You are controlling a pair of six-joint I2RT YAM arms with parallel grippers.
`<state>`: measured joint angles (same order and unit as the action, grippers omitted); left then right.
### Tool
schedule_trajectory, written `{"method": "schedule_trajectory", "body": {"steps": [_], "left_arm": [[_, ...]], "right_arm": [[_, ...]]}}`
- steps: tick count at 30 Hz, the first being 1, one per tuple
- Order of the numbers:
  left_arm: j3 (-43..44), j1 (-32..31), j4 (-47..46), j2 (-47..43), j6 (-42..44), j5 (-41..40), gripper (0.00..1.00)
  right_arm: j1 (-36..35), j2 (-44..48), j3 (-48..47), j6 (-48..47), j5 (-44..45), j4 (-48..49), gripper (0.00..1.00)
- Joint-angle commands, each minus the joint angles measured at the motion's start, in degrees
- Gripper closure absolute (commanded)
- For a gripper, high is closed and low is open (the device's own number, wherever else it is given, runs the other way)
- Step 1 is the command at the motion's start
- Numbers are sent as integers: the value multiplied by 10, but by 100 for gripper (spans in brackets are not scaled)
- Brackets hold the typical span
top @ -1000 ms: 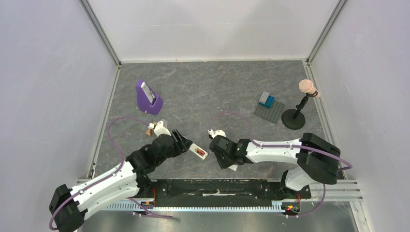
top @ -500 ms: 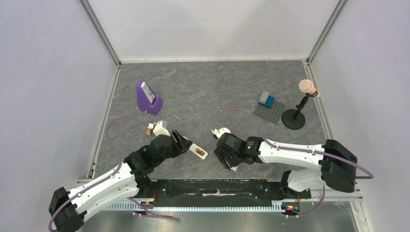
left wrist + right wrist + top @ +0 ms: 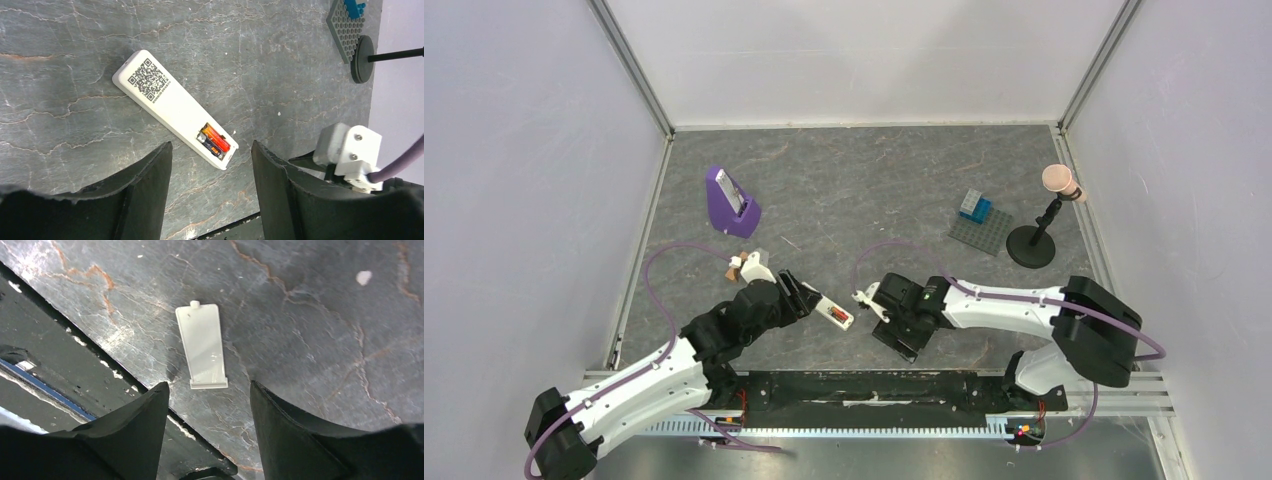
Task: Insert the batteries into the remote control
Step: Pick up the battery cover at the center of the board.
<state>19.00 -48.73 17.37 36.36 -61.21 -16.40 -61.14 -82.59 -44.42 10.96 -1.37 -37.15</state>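
Observation:
The remote control point(image 3: 170, 107) lies back-up on the table, its white case showing a QR label and an open compartment at one end. The two batteries sit side by side in that compartment, a red-orange one point(image 3: 217, 136) and a dark one point(image 3: 211, 147). My left gripper point(image 3: 211, 146) hovers open by the other end, touching nothing; in the top view it point(image 3: 812, 298) sits just left of the remote control point(image 3: 835, 315). My right gripper point(image 3: 209, 386) is open above a small flat white strip point(image 3: 201, 346) lying near the table's front edge.
A purple wedge stand with a grey slab point(image 3: 731, 203) is at the back left. A grey studded plate with blue bricks point(image 3: 980, 225) and a black round-footed stand point(image 3: 1034, 240) are at the back right. The black rail point(image 3: 854, 385) runs along the near edge.
My right gripper has gone from shut to open and its wrist has turned over the white strip near the front edge. The left arm and the remote have not moved.

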Motion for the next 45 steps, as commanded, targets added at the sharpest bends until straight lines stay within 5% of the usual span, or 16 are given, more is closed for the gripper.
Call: {"method": "schedule_trajectory", "body": {"steps": [1,20,45], "left_arm": [[-2,2,-13,-6,-3,-8,35],[-15,2,-55,3,9,13,34],[-36,2,-291,160,60,161,34]], "right_arm": [[1,-21,-20,-41,-39,-6,39],[1,-47,5,-8,-4,8,75],[2,72,-19,69,38,80,75]]}}
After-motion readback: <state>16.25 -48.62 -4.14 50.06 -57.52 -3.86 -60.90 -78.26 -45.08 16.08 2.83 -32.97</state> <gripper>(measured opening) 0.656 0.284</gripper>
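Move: The battery cover lies just below the right hand's open fingers. Its lipped end is between the tips and its middle is about 2 cm ahead, 1 cm left and 1 cm down. The table's near edge runs some 4 cm behind. The remote control's middle is roughly 10 cm ahead and 18 cm left of this hand. The left hand, open, has the remote's middle about 2 cm to its right, level fore-and-aft and 8 cm below; the cover is 18 cm right of it, 8 cm back and 8 cm below. Settling barely 1 cm down, the right hand closes its fingers across the cover's lipped end and pinches it by both sides, then raises it about 3 cm while carrying it forward and left towards the remote control, the wrist tilting slightly. Late on, the left hand swings some 5 cm right over the remote towards its battery end, fingers open, turning about 10 degrees clockwise. ##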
